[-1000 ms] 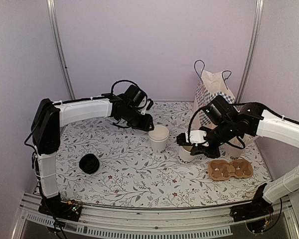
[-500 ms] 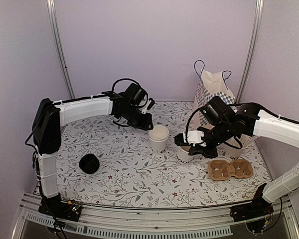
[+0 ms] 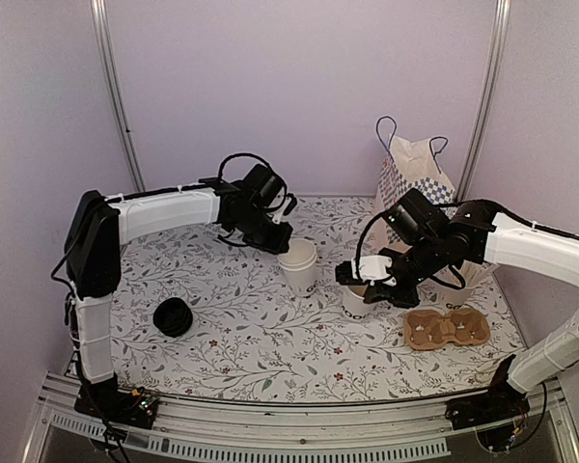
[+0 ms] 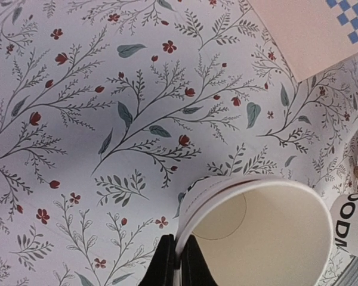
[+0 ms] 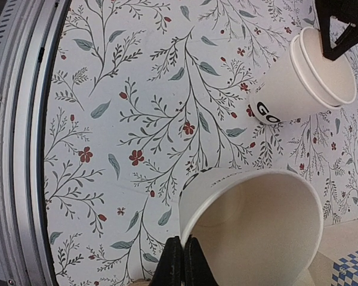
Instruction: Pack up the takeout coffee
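Observation:
No takeout coffee with its black lid on is in view. My left gripper [image 3: 282,243] [image 4: 178,262] is shut on the rim of an open white paper cup [image 3: 299,267] [image 4: 259,232], one finger inside and one outside. That cup tilts and shows black lettering in the right wrist view [image 5: 304,77]. My right gripper [image 3: 353,275] [image 5: 183,257] is shut on the rim of a second open white cup [image 3: 357,301] [image 5: 256,229], just right of the first. A stack of black lids [image 3: 174,316] lies alone at the table's left.
The checkered paper bag [image 3: 413,183] stands at the back right, behind the right arm. A brown cardboard cup carrier [image 3: 446,329] lies at the front right. Another white cup with lettering [image 3: 455,294] sits partly hidden behind the right arm. The metal table edge [image 5: 18,149] runs near.
The left gripper's jaws have closed on the cup's rim, and that cup has tipped and shifted a little left. The right gripper with its cup has moved slightly left.

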`<action>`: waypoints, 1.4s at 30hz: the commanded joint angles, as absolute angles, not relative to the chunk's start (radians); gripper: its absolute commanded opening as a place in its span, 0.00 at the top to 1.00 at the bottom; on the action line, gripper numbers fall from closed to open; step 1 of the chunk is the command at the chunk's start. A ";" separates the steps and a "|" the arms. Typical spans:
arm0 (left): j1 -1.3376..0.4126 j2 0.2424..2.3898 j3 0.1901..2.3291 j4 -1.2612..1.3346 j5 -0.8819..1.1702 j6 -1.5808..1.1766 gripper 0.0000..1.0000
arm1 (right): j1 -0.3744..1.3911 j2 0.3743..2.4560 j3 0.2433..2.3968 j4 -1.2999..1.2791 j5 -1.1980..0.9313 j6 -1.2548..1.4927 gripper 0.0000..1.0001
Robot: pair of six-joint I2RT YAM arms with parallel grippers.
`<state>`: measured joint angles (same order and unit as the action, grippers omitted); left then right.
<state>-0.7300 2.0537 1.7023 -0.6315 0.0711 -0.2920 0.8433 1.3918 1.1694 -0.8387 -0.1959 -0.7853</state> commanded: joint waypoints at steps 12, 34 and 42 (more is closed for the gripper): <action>-0.273 1.643 1.443 -0.709 -0.053 -0.263 0.97 | 0.847 1.401 1.190 -0.812 -0.241 -0.769 1.00; 0.100 1.699 1.282 -0.580 -0.008 -0.206 0.84 | 1.052 1.695 1.360 -0.703 -0.144 -0.781 1.00; 0.102 1.671 1.274 -0.592 -0.042 -0.217 0.63 | 1.058 1.740 1.370 -0.686 -0.163 -0.770 1.00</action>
<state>0.0944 1.6920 1.2846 -0.6022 -0.0174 -0.2138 1.0538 1.7267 1.3361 -0.7090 -0.1661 -0.7712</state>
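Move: Pinched at its left rim in the left hand, the cup stack has its middle some 4 cm to that hand's right and 4 cm below. Its destination, a bare patch near the table's left edge, lies about 38 cm left, 7 ahead and 10 below; the black lids lie 30 cm left, 8 back. From the right hand, holding the single cup, bare table lies 11 cm left, 2 ahead and 14 down; the stack 13 left, 15 ahead; the carton 22 right, 2 ahead. Swinging the stack about 40 cm left in a fast arc, the left hand lifts it some 8 cm, carries it past the lids on their far side while turning about 45 degrees counter-clockwise, lowers it and opens its fingers around the rim. Starting later, the right hand keeps its pinch and carries its cup 10 cm left, then mostly down, about 5 cm, towards bare table. ##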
